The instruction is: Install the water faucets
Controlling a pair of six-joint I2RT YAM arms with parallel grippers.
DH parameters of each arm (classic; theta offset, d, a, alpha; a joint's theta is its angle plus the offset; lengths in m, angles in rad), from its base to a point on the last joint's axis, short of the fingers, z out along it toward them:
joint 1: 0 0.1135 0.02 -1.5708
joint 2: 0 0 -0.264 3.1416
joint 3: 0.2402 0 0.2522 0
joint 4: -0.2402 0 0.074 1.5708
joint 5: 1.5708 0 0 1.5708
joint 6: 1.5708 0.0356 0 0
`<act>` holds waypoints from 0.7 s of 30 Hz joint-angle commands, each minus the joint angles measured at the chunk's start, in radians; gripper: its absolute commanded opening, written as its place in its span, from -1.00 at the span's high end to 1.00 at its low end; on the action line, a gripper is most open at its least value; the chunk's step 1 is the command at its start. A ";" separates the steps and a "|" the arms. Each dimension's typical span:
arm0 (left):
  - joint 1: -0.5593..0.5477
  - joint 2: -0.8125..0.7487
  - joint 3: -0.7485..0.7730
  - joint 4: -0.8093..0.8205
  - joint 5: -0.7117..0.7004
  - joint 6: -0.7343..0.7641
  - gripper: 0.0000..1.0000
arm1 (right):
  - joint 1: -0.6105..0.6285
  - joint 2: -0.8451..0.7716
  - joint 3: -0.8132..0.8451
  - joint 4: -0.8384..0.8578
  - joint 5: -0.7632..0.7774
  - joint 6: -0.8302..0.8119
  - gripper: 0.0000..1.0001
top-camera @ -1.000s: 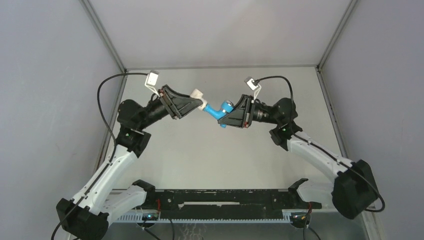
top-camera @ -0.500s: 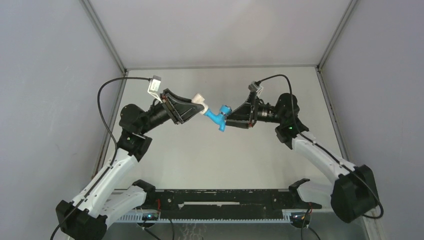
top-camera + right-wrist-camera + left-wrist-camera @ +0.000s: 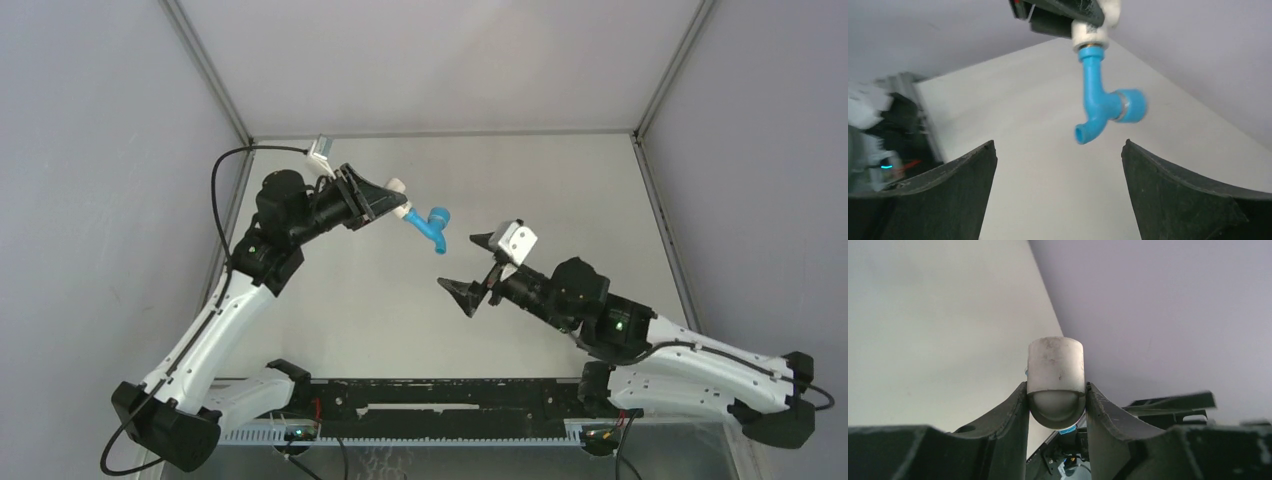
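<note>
The bright-blue water faucet [image 3: 430,228] hangs in the air, joined by its stem to a short white fitting [image 3: 397,192]. My left gripper [image 3: 392,200] is shut on that fitting, and the left wrist view shows the fitting [image 3: 1055,365] clamped between both fingers, with the faucet hidden behind it. My right gripper [image 3: 457,261] stands open below and to the right of the faucet, apart from it. In the right wrist view the faucet [image 3: 1103,102] hangs from the fitting [image 3: 1090,32] beyond the gripper [image 3: 1058,142], whose spread fingers hold nothing.
The pale table [image 3: 560,190] lies under both arms, boxed in by grey walls on three sides. A black rail [image 3: 440,400] with the arm bases runs along the near edge.
The right gripper has let go of the faucet, opened wide and pulled back toward the near right. The left gripper still holds the fitting with the faucet on it, shifted slightly back.
</note>
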 commanded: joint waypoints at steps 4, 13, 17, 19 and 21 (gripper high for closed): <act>-0.001 0.022 0.094 -0.113 -0.052 -0.090 1.00 | 0.215 0.162 -0.103 0.410 0.580 -0.765 -0.99; -0.001 0.018 0.100 -0.113 -0.046 -0.091 1.00 | 0.227 0.423 -0.150 0.809 0.635 -1.028 -0.84; -0.001 0.021 0.102 -0.113 -0.032 -0.091 1.00 | 0.205 0.502 -0.150 0.921 0.638 -1.074 -0.53; -0.001 0.020 0.102 -0.113 -0.028 -0.089 1.00 | 0.193 0.522 -0.150 0.948 0.631 -1.067 -0.30; -0.001 0.017 0.103 -0.113 -0.025 -0.088 1.00 | 0.183 0.526 -0.145 0.942 0.625 -1.042 -0.10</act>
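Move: The blue faucet, held out by my left hand on the white elbow, lies about 8 cm ahead of my right hand, 4 cm to its left and some 3 cm lower. The white elbow is roughly 13 cm ahead of the right hand, 10 cm to its left and about level in height, already gripped in my left hand. From my left hand the faucet lies about 5 cm back, 6 cm to the right and 3 cm below. I bring my open right hand forward about 7 cm, dipping some 5 cm and easing left to the blue faucet, while rolling it strongly, counter-clockwise looking along the fingers, and swinging them to point more forward. Near the end its fingers start closing around the faucet's body. My left hand keeps its grip on the white elbow, sinks about 3 cm with a slight tilt, then holds still. ##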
